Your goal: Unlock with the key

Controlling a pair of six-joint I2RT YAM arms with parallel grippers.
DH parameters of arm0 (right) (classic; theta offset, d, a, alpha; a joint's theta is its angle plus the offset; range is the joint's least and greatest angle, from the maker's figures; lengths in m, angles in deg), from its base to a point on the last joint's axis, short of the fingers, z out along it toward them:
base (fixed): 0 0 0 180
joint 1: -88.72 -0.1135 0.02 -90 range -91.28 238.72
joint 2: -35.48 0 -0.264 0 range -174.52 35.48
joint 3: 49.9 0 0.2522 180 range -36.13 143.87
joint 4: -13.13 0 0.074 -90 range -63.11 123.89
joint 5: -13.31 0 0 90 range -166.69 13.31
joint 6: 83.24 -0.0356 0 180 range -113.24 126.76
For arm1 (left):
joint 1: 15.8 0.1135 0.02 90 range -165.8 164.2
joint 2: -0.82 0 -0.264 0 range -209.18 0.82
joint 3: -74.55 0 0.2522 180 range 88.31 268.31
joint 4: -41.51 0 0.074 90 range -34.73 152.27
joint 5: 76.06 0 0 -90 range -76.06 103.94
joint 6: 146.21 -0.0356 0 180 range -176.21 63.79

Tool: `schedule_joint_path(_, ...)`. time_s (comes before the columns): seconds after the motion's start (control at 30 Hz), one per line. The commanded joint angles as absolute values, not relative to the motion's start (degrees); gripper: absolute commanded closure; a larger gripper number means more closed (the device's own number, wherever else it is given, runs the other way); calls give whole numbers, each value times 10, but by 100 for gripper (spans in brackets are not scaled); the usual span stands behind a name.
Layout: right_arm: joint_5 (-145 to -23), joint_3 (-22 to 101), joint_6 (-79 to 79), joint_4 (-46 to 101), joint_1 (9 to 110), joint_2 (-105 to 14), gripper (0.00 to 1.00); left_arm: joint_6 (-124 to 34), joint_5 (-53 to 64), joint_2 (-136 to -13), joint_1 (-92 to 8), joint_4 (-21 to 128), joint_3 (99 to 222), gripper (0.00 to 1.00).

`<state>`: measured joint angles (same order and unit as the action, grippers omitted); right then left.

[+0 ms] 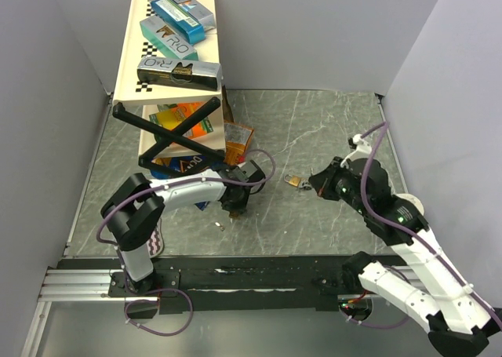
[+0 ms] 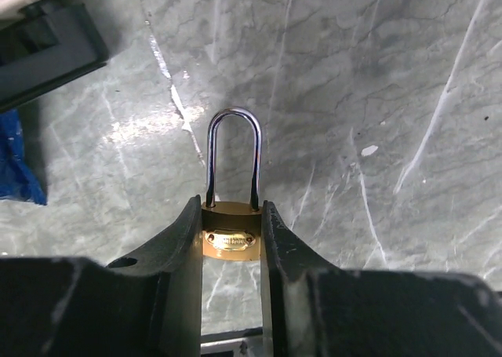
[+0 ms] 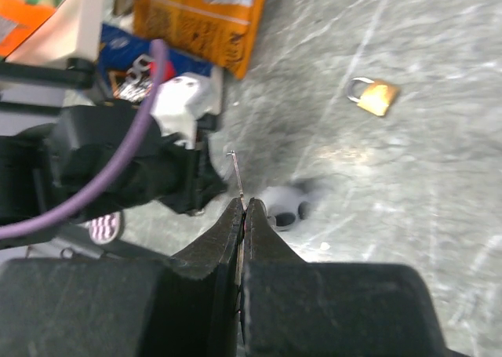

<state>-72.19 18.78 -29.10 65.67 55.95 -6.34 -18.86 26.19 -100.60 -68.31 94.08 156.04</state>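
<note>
A brass padlock with a silver shackle sits clamped by its body between my left gripper's fingers, shackle pointing away from the wrist. In the top view this gripper hangs low over the table in front of the rack. My right gripper is shut on the key, whose thin blade sticks out edge-on past the tips, with a blurred grey ring cluster beside them. A second brass padlock lies loose on the table, just left of the right gripper in the top view.
A cream rack with boxes on top stands at the back left on black crossed legs. An orange packet and blue packets lie at its foot. A tiny pale silver bit lies near the front rail. Grey walls close in both sides.
</note>
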Motion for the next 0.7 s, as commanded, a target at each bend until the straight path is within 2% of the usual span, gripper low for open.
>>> schedule_joint_path(0.0, -657, 213, -287, 703, 557, -29, 100, -211, 241, -966, -670, 953, 1568, 99)
schedule_joint_path(0.2, -716, 164, -298, 685, 552, -32, 100, -181, 204, -942, -668, 967, 1605, 99)
schedule_joint_path(0.37, -792, 92, -331, 595, 516, -46, 100, -121, 183, -918, -667, 985, 1656, 99)
schedule_joint_path(0.67, -791, 39, -414, 451, 397, -150, 100, -37, 120, -849, -642, 954, 1639, 99)
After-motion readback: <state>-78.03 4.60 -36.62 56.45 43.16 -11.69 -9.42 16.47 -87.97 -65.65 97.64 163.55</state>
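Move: The key in the right fingers is roughly 18 cm to the right of the left hand, 1 cm ahead of it and some 22 cm above. From the right hand, the padlock held by the left lies about 19 cm to the left, level fore and aft, and 23 cm below. The loose padlock is about 9 cm ahead of the right hand, 3 cm left and 25 cm down; a loose key lies 4 cm left of the left hand, 3 cm back and 3 cm below. Lifting the already gripped padlock about 12 cm, the left hand drifts a little right and tilts some 20 degrees so its fingertips swing rightward. The right hand, keeping its key, first slips about 2 cm right, then sweeps down, left and somewhat back towards the padlock, tipping down and turning counter-clockwise. ##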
